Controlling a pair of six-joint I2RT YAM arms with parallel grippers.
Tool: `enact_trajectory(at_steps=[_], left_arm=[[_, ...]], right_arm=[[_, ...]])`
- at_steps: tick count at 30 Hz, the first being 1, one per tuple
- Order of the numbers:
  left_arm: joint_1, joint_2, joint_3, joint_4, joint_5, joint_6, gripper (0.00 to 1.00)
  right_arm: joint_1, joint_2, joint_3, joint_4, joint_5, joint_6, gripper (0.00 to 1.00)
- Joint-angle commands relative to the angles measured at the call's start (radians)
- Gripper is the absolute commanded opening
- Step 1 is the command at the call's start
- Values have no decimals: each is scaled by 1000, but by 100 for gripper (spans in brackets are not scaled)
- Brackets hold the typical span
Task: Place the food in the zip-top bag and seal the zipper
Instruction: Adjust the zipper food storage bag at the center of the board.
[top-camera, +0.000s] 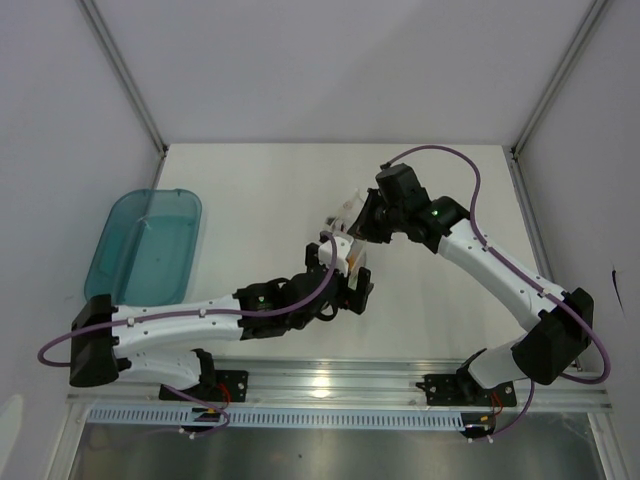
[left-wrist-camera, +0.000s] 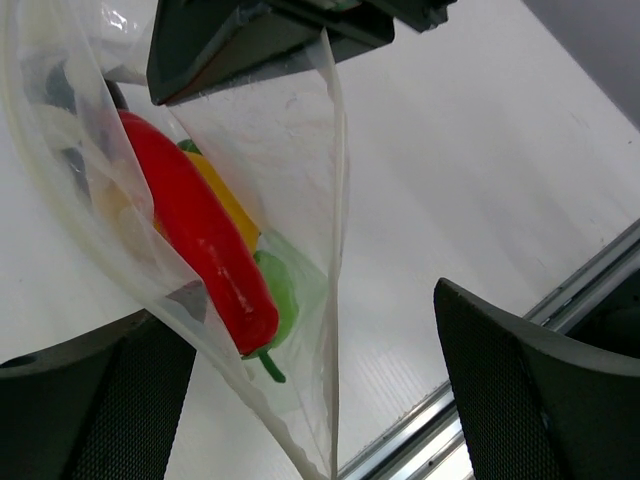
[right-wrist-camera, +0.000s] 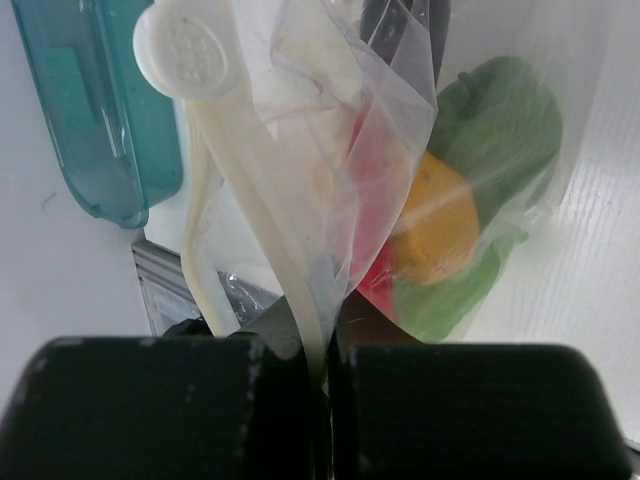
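The zip-top bag (left-wrist-camera: 290, 160) hangs in the air, clear and crinkly, with a white round dot (right-wrist-camera: 187, 52) on it. The food lies inside it: a red chili (left-wrist-camera: 200, 235), a yellow pepper (right-wrist-camera: 435, 225), green pieces (right-wrist-camera: 500, 130) and a dark purple eggplant (right-wrist-camera: 405, 25). My right gripper (right-wrist-camera: 325, 370) is shut on the bag's zipper (right-wrist-camera: 260, 230), a pale strip that runs up from between its jaws. My left gripper (left-wrist-camera: 310, 400) is open. Its two fingers stand wide on either side of the bag's lower corner without touching it. In the top view both grippers meet at the bag (top-camera: 348, 215) mid-table.
A teal translucent tray (top-camera: 145, 245) sits at the table's left side, with nothing visible in it. The metal rail (top-camera: 340, 380) runs along the near edge, close below the left gripper. White walls enclose the table on three sides.
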Motion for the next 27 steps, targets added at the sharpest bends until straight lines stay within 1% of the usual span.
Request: enact_trajectory(at_steps=[1, 3, 4, 6, 7, 9, 10, 12, 13, 14, 15, 18, 19, 22, 23, 24, 25, 26, 27], left_arm=[[-5, 19, 26, 1, -48, 8, 95], [-7, 24, 23, -2, -55, -3, 92], [-7, 25, 21, -2, -58, -3, 88], [-5, 32, 26, -3, -55, 4, 82], [-5, 32, 27, -5, -52, 5, 73], [-5, 32, 32, -3, -43, 14, 62], [-4, 29, 32, -3, -41, 14, 50], [-5, 22, 24, 6, -41, 25, 35], [-2, 12, 21, 7, -38, 30, 16], [5, 6, 17, 6, -32, 40, 3], [8, -4, 13, 6, -23, 48, 1], [22, -53, -11, 16, 41, 95, 1], [31, -68, -20, 19, 69, 106, 1], [70, -163, -68, 44, 225, 158, 0], [90, -212, -77, 47, 295, 184, 1], [103, -232, -79, 32, 337, 194, 0], [123, -247, -66, 7, 386, 200, 0], [167, -261, -63, -34, 499, 209, 1], [189, -290, -63, -43, 564, 215, 1]], right_arm=[[-4, -42, 4, 40, -5, 21, 1], [-4, -46, 3, 40, -3, 23, 1], [-4, -48, 1, 40, 0, 21, 1], [-4, -48, 0, 43, 2, 23, 1], [-4, -46, -3, 46, 2, 24, 1], [-4, -43, -5, 46, 0, 24, 1], [-4, -39, -3, 47, 0, 24, 1], [-4, -40, -6, 47, -3, 21, 2], [-4, -40, -6, 46, 0, 20, 3], [-4, -40, -8, 44, 0, 13, 4], [-2, -40, -8, 37, 0, 7, 9], [-4, -43, -5, 17, 12, -25, 23], [-5, -48, -2, 18, 0, -58, 34], [-5, -36, 35, -35, -21, -132, 59], [-5, -31, 46, -58, -21, -188, 61], [-5, -29, 60, -104, -12, -215, 70], [-5, -37, 73, -115, -8, -247, 71], [-5, -48, 77, -123, 0, -299, 86], [-7, -60, 77, -129, 6, -321, 99]])
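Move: The zipper lip at the bag's near end hangs right between my open left fingers, about 1 cm ahead and 1 cm below. From my left hand, the red pepper in the bag lies some 6 cm ahead, 2 cm right and 9 cm down; the yellow pepper is roughly 7 cm ahead, 4 cm right and 11 cm down. My right fingers still pinch the lip's farther part, right at their pads. I settle my left hand about 1 cm onto the near lip and shut its wide-open fingers to pinch it. Only once it has the lip do I open my right fingers wide and let go, easing that hand barely back and right. Then I lift my left hand and draw it left with the lip, roughly 3 cm each way and slightly back, turning it some 10 degrees clockwise. ##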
